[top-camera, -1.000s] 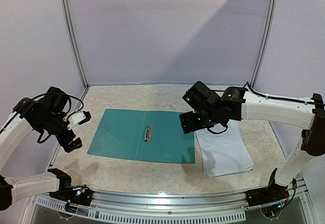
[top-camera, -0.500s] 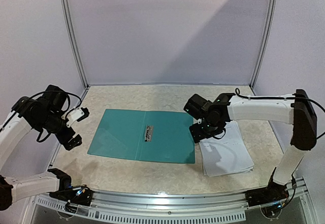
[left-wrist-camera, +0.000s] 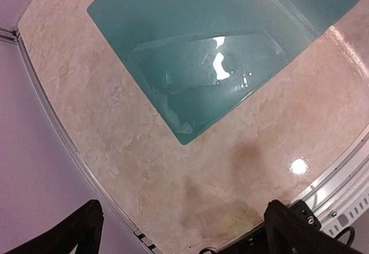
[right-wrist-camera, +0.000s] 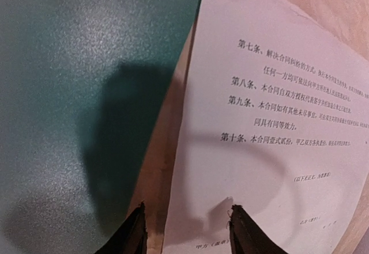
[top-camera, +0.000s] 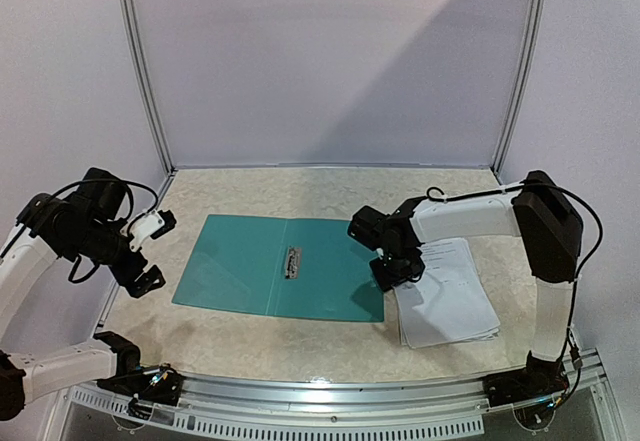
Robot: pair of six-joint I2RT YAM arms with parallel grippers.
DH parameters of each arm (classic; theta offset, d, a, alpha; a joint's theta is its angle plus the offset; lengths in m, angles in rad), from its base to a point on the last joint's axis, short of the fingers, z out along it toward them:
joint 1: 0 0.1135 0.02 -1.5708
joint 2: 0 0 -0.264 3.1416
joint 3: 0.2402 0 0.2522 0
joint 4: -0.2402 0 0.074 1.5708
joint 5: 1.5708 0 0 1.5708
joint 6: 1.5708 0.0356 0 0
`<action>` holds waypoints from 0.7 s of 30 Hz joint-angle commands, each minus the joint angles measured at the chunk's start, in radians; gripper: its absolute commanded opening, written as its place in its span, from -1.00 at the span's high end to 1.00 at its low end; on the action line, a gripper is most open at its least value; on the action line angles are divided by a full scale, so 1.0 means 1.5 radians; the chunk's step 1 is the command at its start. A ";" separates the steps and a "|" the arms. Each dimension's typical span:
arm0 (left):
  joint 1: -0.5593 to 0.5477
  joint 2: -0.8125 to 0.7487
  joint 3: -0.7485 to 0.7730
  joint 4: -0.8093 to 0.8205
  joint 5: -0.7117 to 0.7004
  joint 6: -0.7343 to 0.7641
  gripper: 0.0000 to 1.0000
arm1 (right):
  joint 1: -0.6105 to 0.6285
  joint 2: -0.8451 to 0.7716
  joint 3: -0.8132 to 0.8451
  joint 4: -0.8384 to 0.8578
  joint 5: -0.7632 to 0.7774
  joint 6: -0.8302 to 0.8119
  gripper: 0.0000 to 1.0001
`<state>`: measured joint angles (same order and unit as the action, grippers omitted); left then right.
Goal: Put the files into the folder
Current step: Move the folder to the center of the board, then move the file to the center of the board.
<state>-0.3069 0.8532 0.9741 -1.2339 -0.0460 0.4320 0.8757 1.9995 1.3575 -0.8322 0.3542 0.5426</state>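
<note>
The teal folder (top-camera: 280,266) lies open and flat mid-table, its small metal clip (top-camera: 293,261) at the spine. The files (top-camera: 450,296), a stack of white printed sheets, lie just right of it. My right gripper (top-camera: 390,273) is down at the stack's left edge. In the right wrist view its jaws (right-wrist-camera: 187,231) stand partly apart: one fingertip (right-wrist-camera: 135,234) rests over the bare table strip beside the folder (right-wrist-camera: 69,93), the other (right-wrist-camera: 245,234) on the top sheet (right-wrist-camera: 271,150). My left gripper (top-camera: 158,251) hovers wide open left of the folder (left-wrist-camera: 196,52), holding nothing.
A metal rail (top-camera: 330,396) runs along the table's near edge, and the left wall's frame (left-wrist-camera: 52,121) passes close beside the left gripper. White panels enclose the back and sides. A narrow strip of table (right-wrist-camera: 167,150) separates folder and files.
My right arm has swung in and dropped from above the folder's right edge onto the left edge of the files, and its jaws have narrowed. The left arm has barely shifted.
</note>
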 commanded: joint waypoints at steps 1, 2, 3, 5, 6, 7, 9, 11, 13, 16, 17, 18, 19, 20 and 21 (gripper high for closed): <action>0.007 0.007 0.002 0.003 0.025 -0.006 -0.99 | -0.004 0.019 -0.028 0.015 0.003 0.022 0.11; 0.007 0.010 0.006 0.002 0.026 -0.006 -0.99 | -0.004 0.017 -0.031 0.013 0.006 0.024 0.20; 0.006 0.013 0.011 -0.001 0.026 -0.004 -0.99 | -0.004 0.016 -0.033 0.011 0.008 0.027 0.29; 0.007 0.023 0.026 -0.009 0.024 -0.003 -0.99 | -0.005 0.011 -0.038 0.010 0.008 0.030 0.50; 0.006 0.029 0.037 -0.014 0.024 -0.002 -0.99 | -0.004 0.004 -0.039 0.010 0.007 0.032 0.62; 0.006 0.035 0.045 -0.018 0.024 -0.001 -0.99 | -0.005 0.001 -0.040 0.009 0.008 0.034 0.74; 0.005 0.045 0.058 -0.020 0.025 0.000 -0.99 | -0.004 -0.011 -0.041 0.008 0.011 0.040 0.96; 0.005 0.053 0.069 -0.021 0.026 0.005 -0.99 | -0.005 -0.032 -0.045 0.013 0.016 0.047 1.00; 0.005 0.061 0.081 -0.020 0.025 0.011 -0.99 | -0.006 -0.051 -0.045 0.015 0.017 0.052 1.00; 0.003 0.083 0.101 -0.015 0.038 0.020 -0.99 | -0.006 -0.077 -0.040 0.012 0.018 0.059 1.00; 0.003 0.094 0.110 -0.013 0.048 0.023 -0.99 | -0.006 -0.083 -0.038 0.006 0.022 0.060 1.00; 0.000 0.106 0.120 -0.012 0.057 0.025 -0.99 | -0.007 -0.092 -0.038 0.000 0.030 0.066 1.00; -0.003 0.120 0.131 -0.009 0.066 0.025 -0.99 | -0.008 -0.099 -0.040 -0.003 0.032 0.070 1.00; -0.007 0.136 0.145 -0.006 0.073 0.022 -0.99 | -0.013 -0.113 -0.043 -0.004 0.027 0.073 1.00; -0.014 0.153 0.158 -0.003 0.087 0.018 -0.99 | -0.018 -0.121 -0.048 -0.001 0.017 0.074 1.00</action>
<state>-0.3080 1.0115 1.1450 -1.2522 0.0101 0.4541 0.8738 1.8961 1.2999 -0.8143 0.3729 0.6212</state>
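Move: The papers' left edge is right at the right fingertips; the stack's middle lies about 10 cm to their right, 2 cm back and 1 cm below. The open folder's middle is some 24 cm left and 5 cm ahead of the right hand, its metal clip about 22 cm left and 5 cm ahead, both just below. From the left hand the papers lie roughly 58 cm right, 8 cm ahead and 17 cm below. Right fingers shut at the papers' left edge, nudge right, then rise about 3 cm; left hand climbs forward. ##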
